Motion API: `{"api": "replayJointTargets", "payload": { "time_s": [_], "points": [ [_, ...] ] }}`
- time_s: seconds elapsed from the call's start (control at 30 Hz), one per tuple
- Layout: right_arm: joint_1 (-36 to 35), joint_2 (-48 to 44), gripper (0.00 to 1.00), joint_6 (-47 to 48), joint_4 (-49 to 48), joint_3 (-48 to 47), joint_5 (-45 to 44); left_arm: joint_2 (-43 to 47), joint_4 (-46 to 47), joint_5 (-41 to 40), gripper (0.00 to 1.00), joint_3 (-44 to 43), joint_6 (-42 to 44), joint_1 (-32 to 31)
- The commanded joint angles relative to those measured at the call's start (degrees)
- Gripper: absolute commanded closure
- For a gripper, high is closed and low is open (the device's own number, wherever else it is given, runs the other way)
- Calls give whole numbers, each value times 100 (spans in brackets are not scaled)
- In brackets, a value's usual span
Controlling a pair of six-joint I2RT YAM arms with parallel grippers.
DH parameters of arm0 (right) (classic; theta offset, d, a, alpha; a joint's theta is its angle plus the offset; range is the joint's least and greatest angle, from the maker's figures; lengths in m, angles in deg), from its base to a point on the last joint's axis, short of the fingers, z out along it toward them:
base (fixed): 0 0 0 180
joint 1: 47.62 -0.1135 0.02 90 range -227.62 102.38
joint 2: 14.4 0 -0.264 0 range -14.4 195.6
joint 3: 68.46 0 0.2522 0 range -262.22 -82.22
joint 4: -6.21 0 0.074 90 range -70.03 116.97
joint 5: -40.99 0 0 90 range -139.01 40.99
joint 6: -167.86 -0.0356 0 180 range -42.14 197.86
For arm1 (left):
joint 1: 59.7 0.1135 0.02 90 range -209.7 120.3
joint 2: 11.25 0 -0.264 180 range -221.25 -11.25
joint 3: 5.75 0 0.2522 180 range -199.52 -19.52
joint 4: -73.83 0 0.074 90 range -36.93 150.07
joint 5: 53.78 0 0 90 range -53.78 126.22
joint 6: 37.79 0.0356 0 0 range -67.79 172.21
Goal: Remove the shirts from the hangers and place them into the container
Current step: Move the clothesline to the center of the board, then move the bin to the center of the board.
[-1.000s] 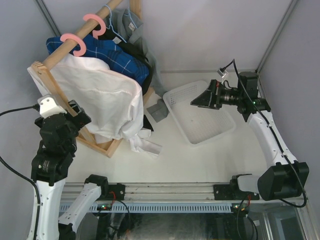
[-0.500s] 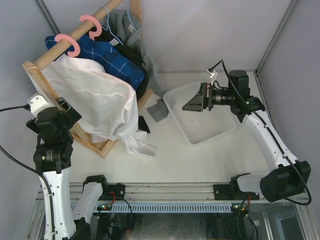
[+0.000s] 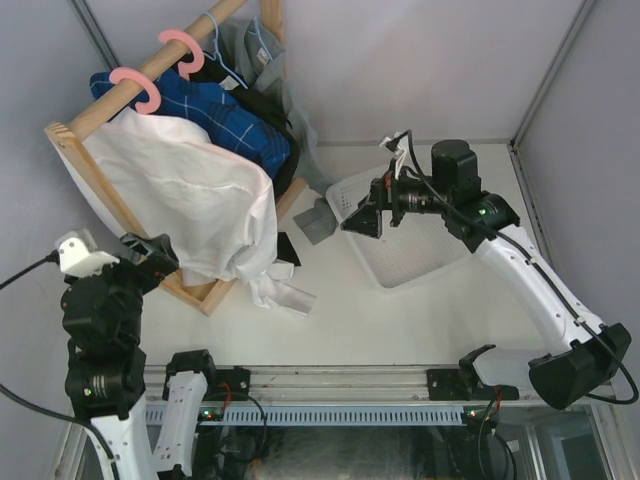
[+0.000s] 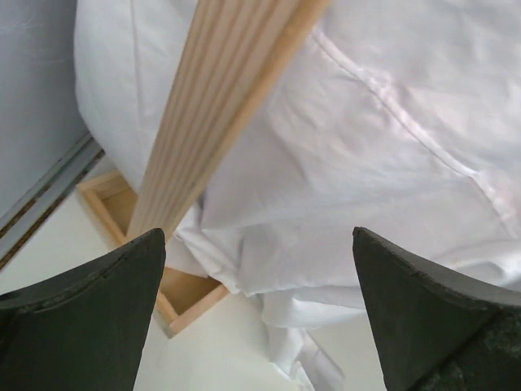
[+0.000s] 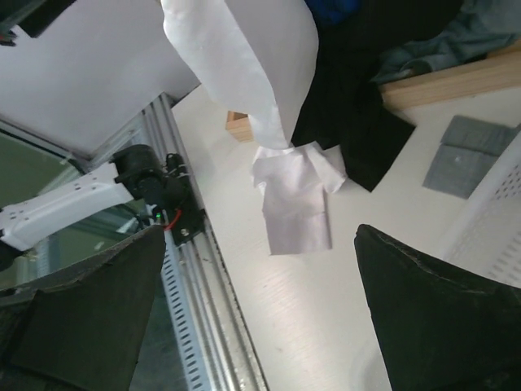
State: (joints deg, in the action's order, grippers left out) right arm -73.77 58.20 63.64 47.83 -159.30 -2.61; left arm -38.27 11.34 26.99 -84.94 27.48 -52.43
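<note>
Several shirts hang on a wooden rack [image 3: 70, 140]: a white one [image 3: 190, 200] in front, then blue plaid [image 3: 225, 115], black [image 3: 275, 125] and grey [image 3: 250, 45]. Two pink hanger hooks [image 3: 135, 85] and a light-blue wire hanger [image 3: 228, 55] sit on the rail. The white mesh container [image 3: 420, 255] lies to the right on the table. My left gripper [image 3: 150, 255] is open just left of the white shirt's [image 4: 366, 122] lower hem, holding nothing. Also open and empty, my right gripper [image 3: 362, 220] hovers over the container's left edge and faces the rack.
The rack's slanted wooden post [image 4: 212, 106] crosses the left wrist view close to the fingers. A white sleeve [image 5: 297, 204] trails on the table beside the black shirt's [image 5: 358, 106] hem. A grey fabric piece [image 3: 318, 220] lies between rack and container. Grey walls enclose the table.
My left arm has drawn back only slightly toward the near edge, still beside the rack's slanted post. My right gripper has swung left across the container toward the rack. The rack shifted slightly left early on.
</note>
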Motion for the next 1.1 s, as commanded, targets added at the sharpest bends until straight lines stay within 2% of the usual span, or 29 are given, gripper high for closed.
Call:
{"api": "replayJointTargets", "payload": {
  "time_s": [0.0, 0.1, 0.3, 0.4, 0.53, 0.63, 0.7, 0.83, 0.93, 1.07],
  "points": [
    [-409, -278, 0, 650, -599, -165, -818, 299, 110, 672, 0, 160, -248, 50],
    [-546, -338, 0, 493, -1122, -113, -1128, 551, 154, 1020, 0, 266, -238, 52],
    [-214, -150, 1, -1376, -3026, 184, -154, 744, 622, 2236, 0, 597, -365, 52],
    [-227, 142, 6, -1720, -3508, 74, 312, 717, 689, 2561, 0, 755, -416, 48],
    [-353, 321, 9, -1387, -2674, -256, -402, 794, 647, 2585, 0, 865, -410, 54],
    [-458, 348, 8, -1043, -1597, -264, -2152, 966, 667, 2548, 0, 986, -458, 53],
    [-406, 485, 10, -1169, -805, -266, -3115, 1048, 644, 2541, 0, 1041, -479, 48],
    [-148, 991, 18, -1380, -240, -266, -2593, 1145, 611, 2582, 0, 1147, -533, 49],
    [-151, 1567, 21, -1384, -119, -438, -1686, 1139, 645, 2624, 0, 1198, -599, 48],
    [-514, 2543, 21, -1225, 217, -1025, -1725, 1129, 682, 2636, 0, 1219, -637, 50]
  ]
}}
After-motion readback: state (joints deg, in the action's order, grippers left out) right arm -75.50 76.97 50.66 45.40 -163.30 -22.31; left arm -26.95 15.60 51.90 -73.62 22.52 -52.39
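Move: The clothesline's far right base corner lies roughly 29 cm ahead of the right hand, 14 cm to its left and 31 cm below. The container's middle is about 19 cm ahead and 14 cm to the right of that hand, similarly low. From the left hand, the clothesline's near upright stands some 8 cm ahead and 7 cm left, its middle about 8 cm lower; the white shirt hangs around 16 cm straight ahead, 10 cm lower. The right hand rises, then dips forward 10 cm towards the base's far corner; left swings right 8 cm. ##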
